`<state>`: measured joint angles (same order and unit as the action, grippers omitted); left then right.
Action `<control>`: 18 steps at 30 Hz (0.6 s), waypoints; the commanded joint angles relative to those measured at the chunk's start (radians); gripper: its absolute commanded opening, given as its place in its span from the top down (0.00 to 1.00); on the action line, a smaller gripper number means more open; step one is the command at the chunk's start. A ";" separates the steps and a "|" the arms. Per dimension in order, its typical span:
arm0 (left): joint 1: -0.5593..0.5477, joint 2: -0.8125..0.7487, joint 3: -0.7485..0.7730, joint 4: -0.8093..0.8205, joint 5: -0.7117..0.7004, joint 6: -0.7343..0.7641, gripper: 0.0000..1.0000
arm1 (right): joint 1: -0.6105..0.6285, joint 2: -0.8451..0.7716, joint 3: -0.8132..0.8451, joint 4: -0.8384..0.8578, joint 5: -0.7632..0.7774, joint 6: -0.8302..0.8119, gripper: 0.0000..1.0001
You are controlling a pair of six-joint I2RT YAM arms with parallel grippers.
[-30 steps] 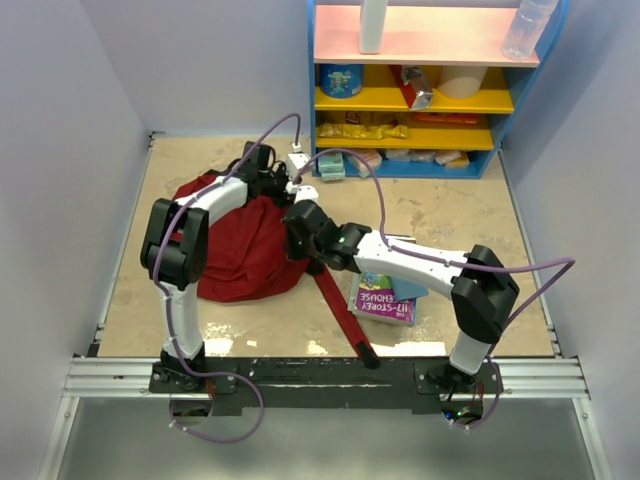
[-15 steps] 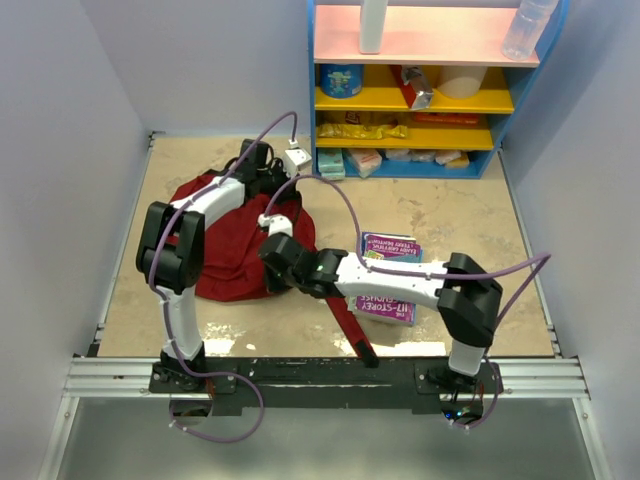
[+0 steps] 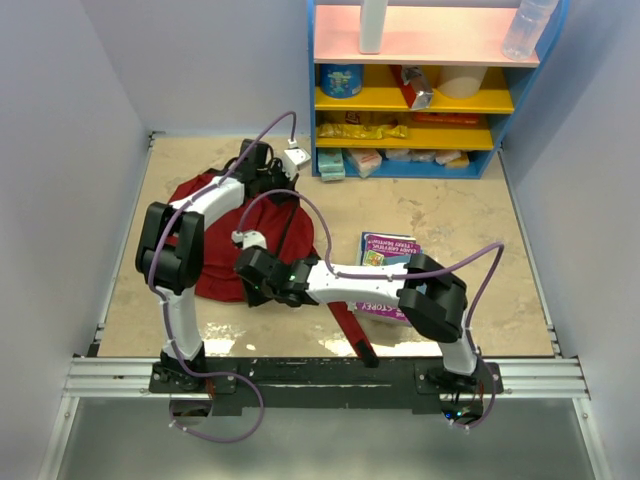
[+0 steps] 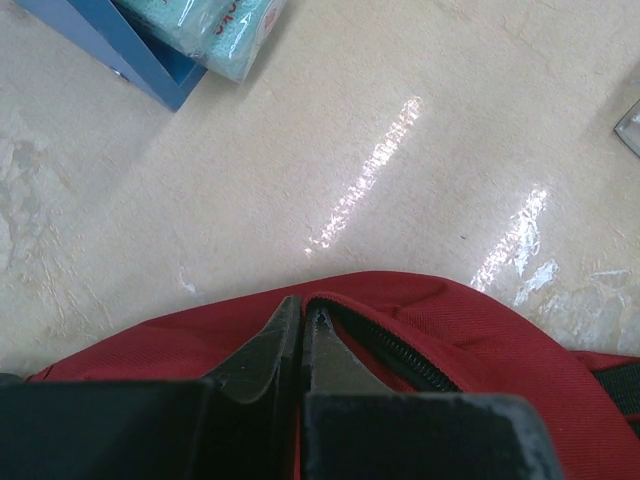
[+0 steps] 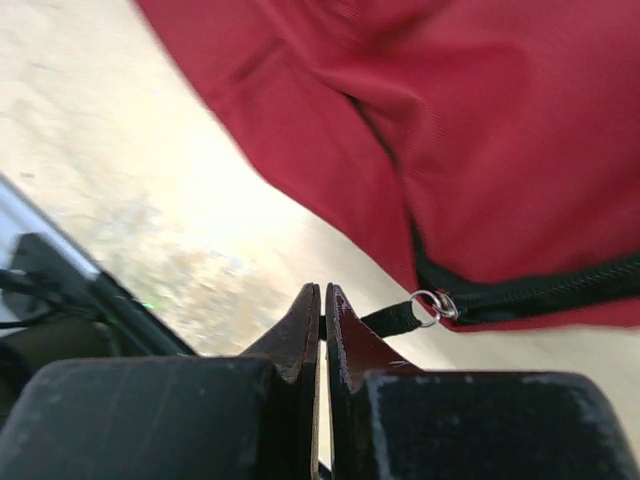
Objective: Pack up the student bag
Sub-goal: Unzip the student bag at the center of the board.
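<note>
The student bag [image 3: 222,250], dark red, lies on the left half of the floor. My left gripper [image 3: 262,168] reaches over the bag to its far edge. In the left wrist view the left gripper [image 4: 302,306] is shut on the red rim of the bag [image 4: 480,340], beside the black zipper teeth [image 4: 400,352]. My right gripper [image 3: 250,272] sits at the bag's near right side. In the right wrist view the right gripper [image 5: 322,296] is shut on the black zipper pull [image 5: 392,319]. A metal ring [image 5: 428,305] joins that pull to the zipper of the bag [image 5: 480,120].
Books [image 3: 388,262] lie stacked right of the bag. A long red strap [image 3: 352,330] runs toward the near rail. A blue shelf unit [image 3: 312,100] with packets and bottles stands at the back; the left wrist view shows the shelf's corner [image 4: 150,72] and a teal packet [image 4: 215,30].
My right arm has swung left and toward the near edge along the bag, keeping hold of the zipper pull, and has uncovered the books. The left gripper has stayed on the far rim.
</note>
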<state>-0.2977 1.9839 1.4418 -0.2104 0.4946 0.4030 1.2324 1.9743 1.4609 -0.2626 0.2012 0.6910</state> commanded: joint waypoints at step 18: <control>0.009 -0.077 0.098 -0.018 -0.021 0.031 0.49 | 0.038 0.031 0.149 -0.053 0.044 -0.041 0.57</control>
<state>-0.2962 1.9839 1.4773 -0.2569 0.4702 0.4061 1.2613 2.0766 1.6081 -0.2615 0.1982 0.6518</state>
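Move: The right hand still holds the zipper's black pull tab; the ringed slider sits about 3 cm ahead and 2 cm to its right, about 1 cm lower. The bag rim pinched in the left fingers is some 23 cm ahead and 10 cm right of the right hand. The red strap lies roughly 24 cm to the right hand's right, 6 cm back and 8 cm below. From the left hand, its pinched rim is right at the fingertips and the slider about 21 cm back and 8 cm left, 2 cm below. Still pinching the pull tab, the right hand drags it about 4 cm to the robot's left along the bag's near side, then stays there and parts its fingers about a third of the way. The left hand holds the bag rim nearly still, then opens to a similar gap as it starts to lift, by about half a centimetre. ##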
